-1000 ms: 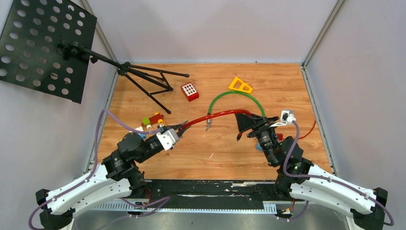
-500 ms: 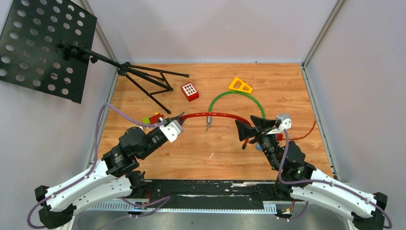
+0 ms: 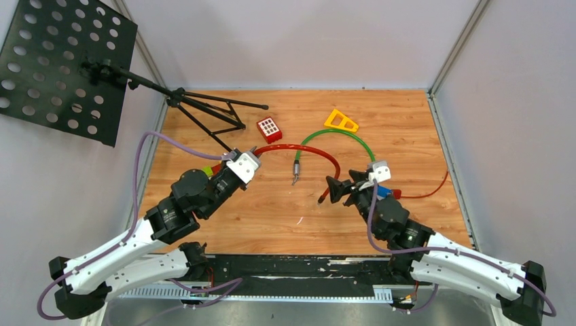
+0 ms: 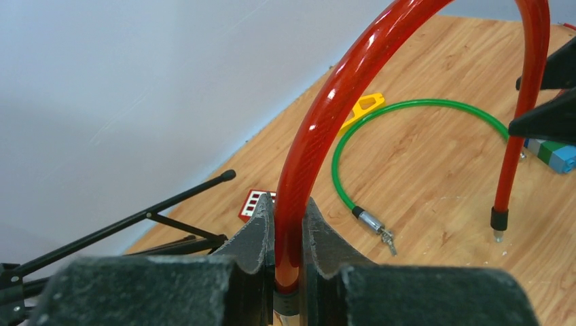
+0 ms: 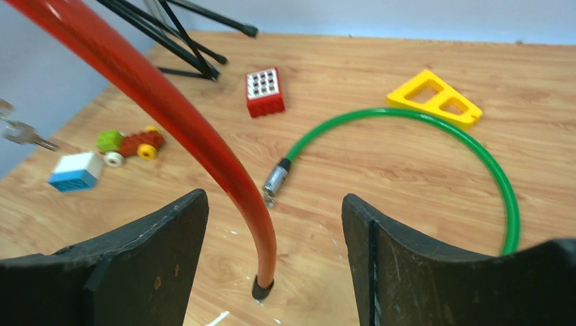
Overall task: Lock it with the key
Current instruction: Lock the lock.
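Note:
A red cable lock (image 3: 299, 147) arches above the table. My left gripper (image 3: 250, 153) is shut on it just above its black collar (image 4: 289, 224). The cable's free end (image 5: 261, 285) hangs in the air above the wood between the wide-open jaws of my right gripper (image 5: 273, 198), touching neither finger. In the top view the right gripper (image 3: 334, 190) sits beside that end (image 3: 321, 200). A metal key (image 5: 24, 134) shows at the left edge of the right wrist view. A green cable lock (image 3: 336, 136) lies on the table, with small keys at its metal end (image 4: 388, 239).
A black music stand (image 3: 68, 61) leans over the far left, its tripod legs (image 3: 210, 115) on the wood. A red block (image 3: 269, 129), a yellow triangle (image 3: 341, 121), a toy car (image 5: 129, 144), a white-blue block (image 5: 75, 170) and a blue block (image 3: 384, 192) lie about.
My left gripper carried its end of the red cable further away. The right gripper moved down, and the cable's free end now hangs between its open jaws.

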`<state>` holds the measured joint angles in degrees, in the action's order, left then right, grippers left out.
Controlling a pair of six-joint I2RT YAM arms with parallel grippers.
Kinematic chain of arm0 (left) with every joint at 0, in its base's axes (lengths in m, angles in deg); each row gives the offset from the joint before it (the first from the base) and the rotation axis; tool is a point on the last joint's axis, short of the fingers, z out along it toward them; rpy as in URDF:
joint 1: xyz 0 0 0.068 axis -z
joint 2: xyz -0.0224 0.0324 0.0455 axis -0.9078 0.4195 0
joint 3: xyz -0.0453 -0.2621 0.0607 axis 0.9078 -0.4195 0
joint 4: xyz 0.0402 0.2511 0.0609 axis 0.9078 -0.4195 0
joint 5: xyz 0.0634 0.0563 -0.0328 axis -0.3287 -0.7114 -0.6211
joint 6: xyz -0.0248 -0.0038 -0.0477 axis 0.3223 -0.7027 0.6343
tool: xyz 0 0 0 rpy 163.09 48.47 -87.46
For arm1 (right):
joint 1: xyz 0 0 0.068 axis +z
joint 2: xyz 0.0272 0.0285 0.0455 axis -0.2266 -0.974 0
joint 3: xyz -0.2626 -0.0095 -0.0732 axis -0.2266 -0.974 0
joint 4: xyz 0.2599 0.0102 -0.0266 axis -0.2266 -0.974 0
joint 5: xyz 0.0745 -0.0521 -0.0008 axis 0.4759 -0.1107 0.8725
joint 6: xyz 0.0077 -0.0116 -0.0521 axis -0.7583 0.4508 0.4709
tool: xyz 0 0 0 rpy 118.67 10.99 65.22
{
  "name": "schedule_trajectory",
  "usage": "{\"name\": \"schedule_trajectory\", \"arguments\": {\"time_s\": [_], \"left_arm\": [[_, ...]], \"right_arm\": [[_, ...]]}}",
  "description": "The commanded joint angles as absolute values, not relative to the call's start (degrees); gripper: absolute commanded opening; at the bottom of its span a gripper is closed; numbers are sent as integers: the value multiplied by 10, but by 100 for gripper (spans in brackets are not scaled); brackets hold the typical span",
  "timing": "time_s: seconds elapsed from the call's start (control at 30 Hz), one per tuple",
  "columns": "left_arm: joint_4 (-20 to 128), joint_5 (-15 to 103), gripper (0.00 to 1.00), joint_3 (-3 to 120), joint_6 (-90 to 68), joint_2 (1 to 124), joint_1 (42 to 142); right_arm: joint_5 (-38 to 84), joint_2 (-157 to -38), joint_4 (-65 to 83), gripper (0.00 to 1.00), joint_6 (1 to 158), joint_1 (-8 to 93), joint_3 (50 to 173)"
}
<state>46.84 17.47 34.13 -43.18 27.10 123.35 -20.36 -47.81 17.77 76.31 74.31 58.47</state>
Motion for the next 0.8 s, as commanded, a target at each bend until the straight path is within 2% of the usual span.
{"name": "schedule_trajectory", "arguments": {"time_s": [0.0, 0.23, 0.6, 0.63, 0.77], "left_arm": [[531, 152, 0, 374, -392, 263, 1236], [521, 133, 0, 397, -369, 278, 1236], [521, 131, 0, 397, -344, 285, 1236], [521, 130, 0, 395, -341, 285, 1236], [521, 131, 0, 392, -330, 282, 1236]], "right_arm": [[-256, -518, 198, 71, 761, 743, 579], [-280, -553, 273, 68, 753, 742, 542], [-260, -567, 324, 51, 748, 714, 515], [-256, -567, 329, 49, 748, 711, 515], [-235, -569, 341, 29, 745, 700, 518]]}}
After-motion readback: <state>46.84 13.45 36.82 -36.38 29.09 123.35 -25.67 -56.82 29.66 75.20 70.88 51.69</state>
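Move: The free pin end of the red lock, which my right hand goes for, hangs about 6 cm below it, some 2 cm to its left and level with it fore and aft. The green lock's head lies on the table about 13 cm ahead, 9 cm left and 22 cm down; the blue bricks about 4 cm ahead, 17 cm right and 21 cm down. From my left hand, that pin end is roughly 17 cm right, 17 cm down and 3 cm back. I sink my right hand about 5 cm down along the hanging red cable towards its black-capped pin end, easing some 2.5 cm forward and turning roughly 10 degrees clockwise while the fingers, already astride the cable, close to a little over half their gap. My left hand keeps its grip by the red lock's head, rising about 1 cm and tilting slightly. ##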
